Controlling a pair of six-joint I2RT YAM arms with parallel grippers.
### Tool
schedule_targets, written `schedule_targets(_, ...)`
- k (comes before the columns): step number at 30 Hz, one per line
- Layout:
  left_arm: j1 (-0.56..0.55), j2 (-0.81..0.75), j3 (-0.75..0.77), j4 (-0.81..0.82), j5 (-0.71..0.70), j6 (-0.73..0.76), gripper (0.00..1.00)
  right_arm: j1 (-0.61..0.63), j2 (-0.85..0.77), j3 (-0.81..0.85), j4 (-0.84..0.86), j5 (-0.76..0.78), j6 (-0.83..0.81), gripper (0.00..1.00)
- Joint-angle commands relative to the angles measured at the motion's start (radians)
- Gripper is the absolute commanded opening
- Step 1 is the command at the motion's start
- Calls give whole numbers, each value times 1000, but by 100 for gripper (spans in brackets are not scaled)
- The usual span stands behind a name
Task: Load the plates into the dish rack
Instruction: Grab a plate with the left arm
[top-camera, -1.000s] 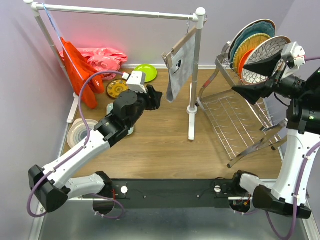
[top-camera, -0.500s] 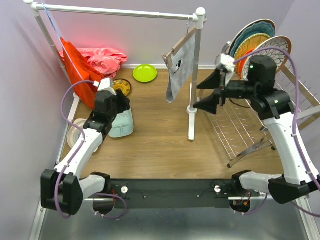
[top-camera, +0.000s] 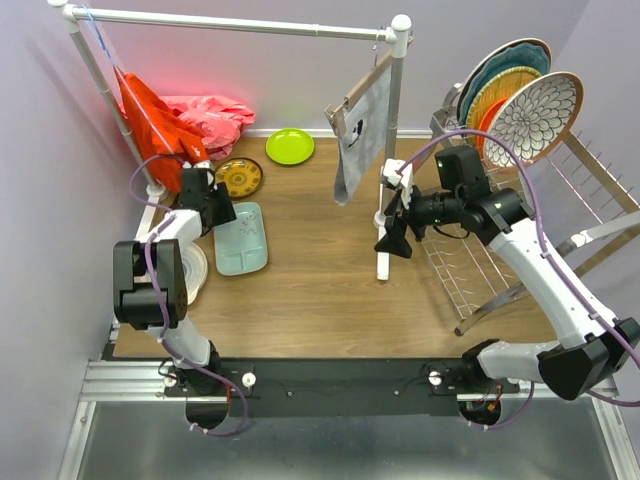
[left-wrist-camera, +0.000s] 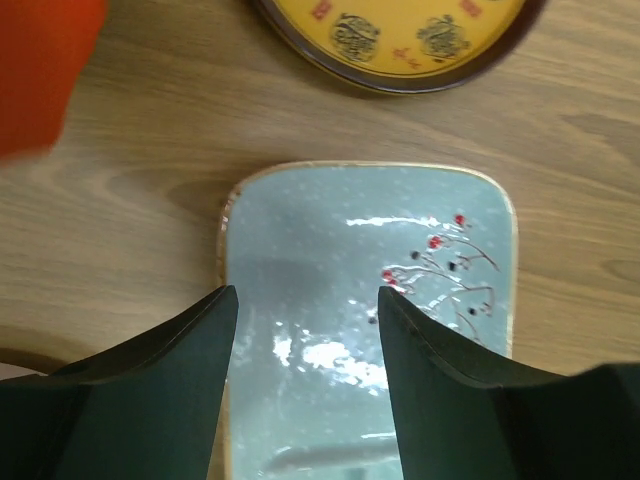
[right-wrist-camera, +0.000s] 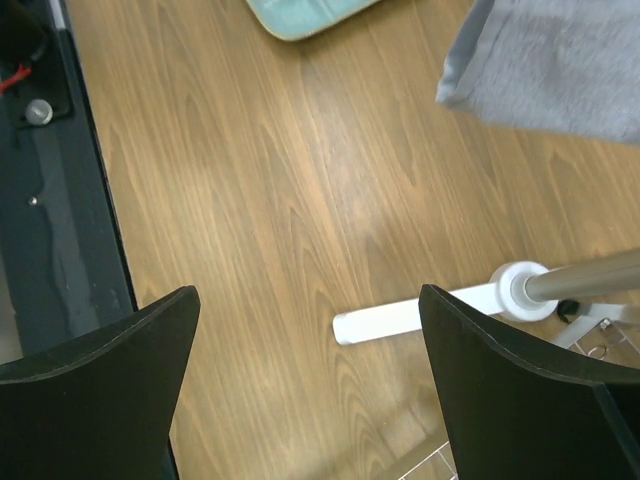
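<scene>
A mint rectangular tray lies flat on the wooden table at the left. My left gripper hangs open just above its far left corner, nothing between its fingers; in the left wrist view the tray fills the gap below the gripper. Beyond it lie a yellow-brown patterned plate and a lime green plate. A white ringed plate is partly hidden under my left arm. The dish rack holds a floral plate, a teal one, a yellow one and an orange one upright. My right gripper is open and empty over the table.
A white pipe clothes rail stands mid-table with a grey cloth; its foot lies between my right fingers in the wrist view. Orange cloth and pink cloth sit at the back left by the wall.
My right gripper has left the floral plate in the rack and swung left and down to the rail foot. My left arm has folded back left, over the mint tray.
</scene>
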Motion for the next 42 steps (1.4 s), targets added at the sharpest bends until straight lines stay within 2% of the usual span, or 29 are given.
schedule_targets(1,21,22,52,-58,8,68,67,7,-13,-48,-16,50,-49,99)
schedule_targets(15,71,86,11,-87,-37,68,66,7,21,-60,20,24,-43,100)
schedule_targets(30,120,146,-26,-77,233,83,34,7,16,-61,23,-3,-26,100)
schedule_targets(33,133,141,-43,-65,287,86,22,9,15,-66,23,-2,-24,100)
schedule_targets(34,134,141,-50,-60,302,86,13,7,15,-65,23,-3,-24,100)
schedule_targets(36,137,141,-55,-54,345,88,0,6,15,-66,23,-6,-23,100)
schedule_targets(42,137,59,-81,1,510,83,0,9,15,-71,21,-9,-14,100)
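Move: The pale-green rectangular plate lies right under the open left hand, its middle about 4 cm back, 4 cm to the right and 5 cm lower, so that its left rim is close by on the left. The yellow-brown round plate lies about 13 cm ahead and 3 cm right of this hand; the stacked white plates are some 13 cm back and 15 cm left. From the right hand the rectangular plate is roughly 44 cm left, 13 cm ahead and 25 cm down. Down about 4 cm and some 3 cm to the left, easing slightly back, the left hand brings its open fingers astride the rectangular plate's left rim, then closes them to pinch it. While closing it comes back right about 3 cm, rolling its left side down and twisting a little clockwise. The empty right hand, wide open, just sinks about 3 cm and waits. ##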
